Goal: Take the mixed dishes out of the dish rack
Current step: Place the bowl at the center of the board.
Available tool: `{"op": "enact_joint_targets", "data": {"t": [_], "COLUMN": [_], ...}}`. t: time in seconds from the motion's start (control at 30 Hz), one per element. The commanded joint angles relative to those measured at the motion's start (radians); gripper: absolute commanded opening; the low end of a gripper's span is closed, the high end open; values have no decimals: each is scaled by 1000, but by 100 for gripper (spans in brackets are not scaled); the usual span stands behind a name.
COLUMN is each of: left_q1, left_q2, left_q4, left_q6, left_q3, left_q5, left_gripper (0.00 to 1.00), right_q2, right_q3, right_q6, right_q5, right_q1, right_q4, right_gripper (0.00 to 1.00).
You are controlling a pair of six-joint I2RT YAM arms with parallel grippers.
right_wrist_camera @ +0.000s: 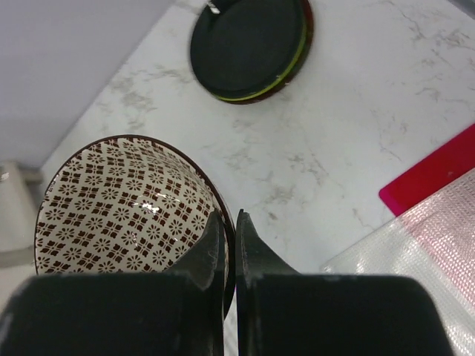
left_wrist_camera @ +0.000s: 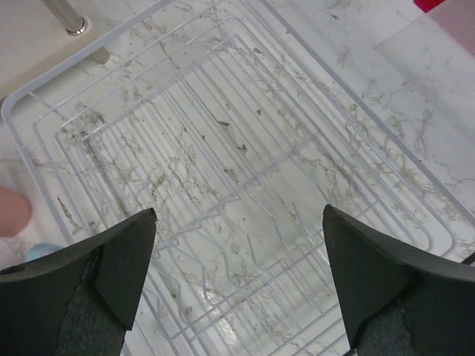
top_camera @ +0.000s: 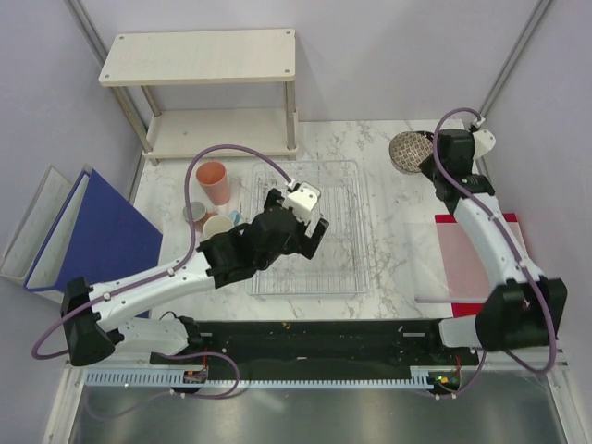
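The wire dish rack (top_camera: pixel 350 242) lies mid-table and holds no dishes; it fills the left wrist view (left_wrist_camera: pixel 223 133). My left gripper (top_camera: pixel 314 231) hovers over it, open and empty (left_wrist_camera: pixel 237 215). My right gripper (top_camera: pixel 433 165) is at the back right, shut on the rim of the net-patterned beige bowl (top_camera: pixel 407 151), one finger inside and one outside (right_wrist_camera: pixel 231 215); the bowl (right_wrist_camera: pixel 119 208) is tilted. A stack of small plates (right_wrist_camera: pixel 249 48), black on top with lime green and red-brown edges, lies on the table beyond. A salmon pink cup (top_camera: pixel 215 182) stands left of the rack.
A cream cup (top_camera: pixel 219 227) with a light blue handle stands beside the salmon pink one. A two-tier beige wooden shelf (top_camera: pixel 199 55) is at the back left. A blue folder (top_camera: pixel 102 231) leans at the left. A red board under a clear pink sheet (top_camera: pixel 472 254) lies at the right.
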Motion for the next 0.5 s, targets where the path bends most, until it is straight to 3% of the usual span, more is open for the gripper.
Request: {"op": "enact_joint_targets", "data": {"t": [0.0,0.13,0.47], "left_q1": [-2,-2,-2], "left_q2": [-89,-162,-182], "left_q4": [-22,-20,49], "left_q6": [-163,-162,-156], "left_q3": [-34,-109,-192], "left_q5": [37,34,25], "left_gripper": [99,99,99], "right_q2": [196,395,559], "right_q3": [34,71,5], "right_q6": [82,-13,10], "right_q5": [-93,-81,-127], "right_q1": [-77,-90,-99], "right_q4": [111,145,368], "right_gripper": [0,0,0]}}
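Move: Ahead of the right hand, which keeps the bowl pinched by its rim, the plate stack lies about 19 cm forward, 5 cm to the right and 24 cm below. The red board is some 25 cm back and 24 cm to the right of the hand; the emptied dish rack's middle is roughly 12 cm back and 33 cm to its left, both also well below. From the empty left hand the plate stack lies about 36 cm ahead and 41 cm to the right. Plunging almost straight down by about 19 cm, the right hand takes the held bowl towards the counter just short and left of the plate stack, tipping its fingers some 20 degrees further down, then levels off and eases forward, about 5 cm in all. Its pinch on the rim stays shut. Open and empty, the left hand drifts back, left and down over the dish rack. ##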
